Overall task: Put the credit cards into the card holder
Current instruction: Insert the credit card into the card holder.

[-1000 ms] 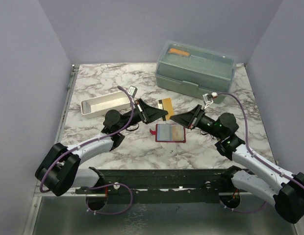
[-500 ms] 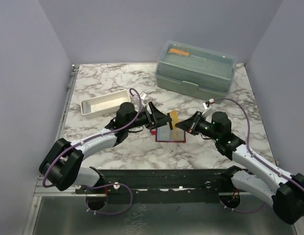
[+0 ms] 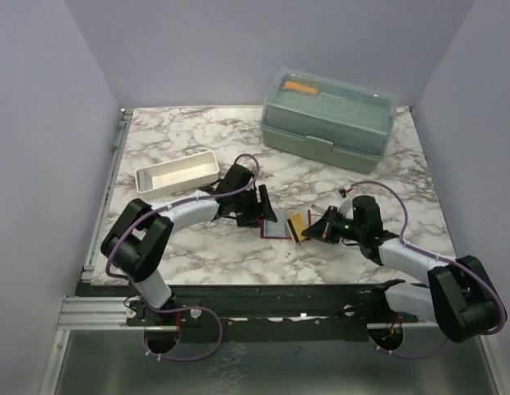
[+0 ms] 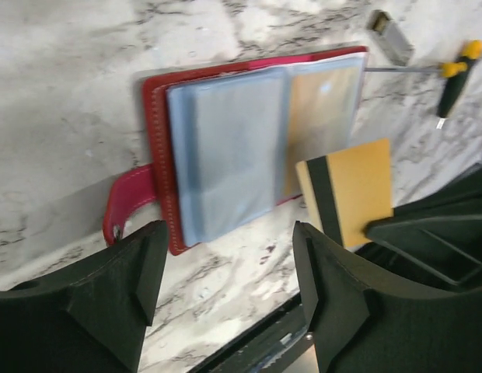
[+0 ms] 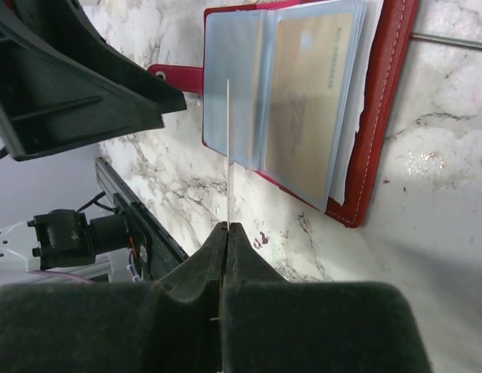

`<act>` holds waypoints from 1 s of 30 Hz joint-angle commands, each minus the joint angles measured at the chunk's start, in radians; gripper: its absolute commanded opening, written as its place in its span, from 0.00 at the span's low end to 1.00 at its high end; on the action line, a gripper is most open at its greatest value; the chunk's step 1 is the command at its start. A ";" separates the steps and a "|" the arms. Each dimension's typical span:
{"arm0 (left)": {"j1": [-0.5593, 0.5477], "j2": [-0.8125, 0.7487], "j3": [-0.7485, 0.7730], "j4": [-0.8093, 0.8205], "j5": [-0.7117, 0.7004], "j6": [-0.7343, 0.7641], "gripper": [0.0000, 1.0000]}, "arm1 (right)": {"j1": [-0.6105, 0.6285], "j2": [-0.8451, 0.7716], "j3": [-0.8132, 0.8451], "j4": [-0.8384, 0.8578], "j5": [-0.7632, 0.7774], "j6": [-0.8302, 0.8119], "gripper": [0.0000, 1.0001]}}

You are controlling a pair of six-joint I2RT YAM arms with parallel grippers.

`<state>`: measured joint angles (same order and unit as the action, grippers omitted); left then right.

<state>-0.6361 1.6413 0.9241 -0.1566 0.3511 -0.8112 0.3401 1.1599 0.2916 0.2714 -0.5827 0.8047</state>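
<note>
The card holder (image 3: 275, 228) lies open on the marble, red-edged, its blue-grey sleeves (image 4: 225, 148) facing up. A tan card (image 5: 307, 101) sits inside the right sleeve. My right gripper (image 3: 308, 233) is shut on a yellow credit card (image 4: 354, 190) with a black stripe, held on edge by the holder's near right side. From the right wrist the card shows as a thin line (image 5: 228, 148) over the left sleeve. My left gripper (image 4: 225, 287) hovers open at the holder's left side, nothing between its fingers (image 4: 117, 287).
A long white tray (image 3: 177, 171) lies at the back left. A pale-green lidded box (image 3: 327, 117) stands at the back right. A thin tool with a yellow-and-black handle (image 4: 459, 70) lies just beyond the holder.
The yellow card has passed from my left gripper to my right: the left opened and the right shut on it. Both grippers came down close to the card holder.
</note>
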 commanded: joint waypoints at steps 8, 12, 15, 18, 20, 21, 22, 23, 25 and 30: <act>-0.005 0.132 0.056 -0.130 -0.133 0.069 0.62 | -0.063 0.152 -0.044 0.264 -0.147 -0.016 0.00; -0.005 0.154 0.055 -0.130 -0.165 0.064 0.55 | -0.076 0.205 -0.053 0.317 -0.159 -0.011 0.00; -0.005 0.167 0.052 -0.130 -0.174 0.054 0.50 | -0.088 0.236 -0.062 0.354 -0.171 -0.003 0.00; -0.005 0.172 0.048 -0.131 -0.188 0.051 0.45 | -0.102 0.249 -0.067 0.363 -0.186 -0.006 0.00; -0.005 0.170 0.045 -0.133 -0.196 0.049 0.44 | -0.109 0.240 -0.071 0.353 -0.183 -0.011 0.00; -0.005 0.169 0.044 -0.133 -0.197 0.049 0.43 | -0.112 0.239 -0.071 0.348 -0.185 -0.013 0.00; -0.005 0.169 0.044 -0.133 -0.198 0.049 0.43 | -0.115 0.240 -0.072 0.349 -0.188 -0.013 0.00; -0.005 0.169 0.042 -0.133 -0.198 0.049 0.42 | -0.117 0.242 -0.074 0.350 -0.188 -0.014 0.00; -0.005 0.167 0.039 -0.135 -0.199 0.050 0.40 | -0.121 0.243 -0.076 0.347 -0.187 -0.019 0.00; -0.005 0.164 0.032 -0.135 -0.195 0.047 0.40 | -0.127 0.263 -0.072 0.347 -0.197 -0.028 0.00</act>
<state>-0.6373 1.7596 0.9909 -0.2375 0.2386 -0.7807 0.2207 1.4006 0.2264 0.5903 -0.7506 0.7998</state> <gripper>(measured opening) 0.402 0.005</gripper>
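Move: From the left hand, the open card holder's middle lies about 5 cm right, 1 cm ahead and 5 cm below; its strap is some 3 cm left and 2 cm ahead. For the right hand, holding a credit card, that middle is about 5 cm left, 5 cm ahead and 5 cm below. Also from the right hand, the metal stick lies roughly 9 cm ahead and 3 cm right, and the screwdriver's middle 6 cm ahead and 8 cm right. Left fingers drop about 4 cm to the holder's left edge, half-closing, while the right lowers its card 2 cm. ##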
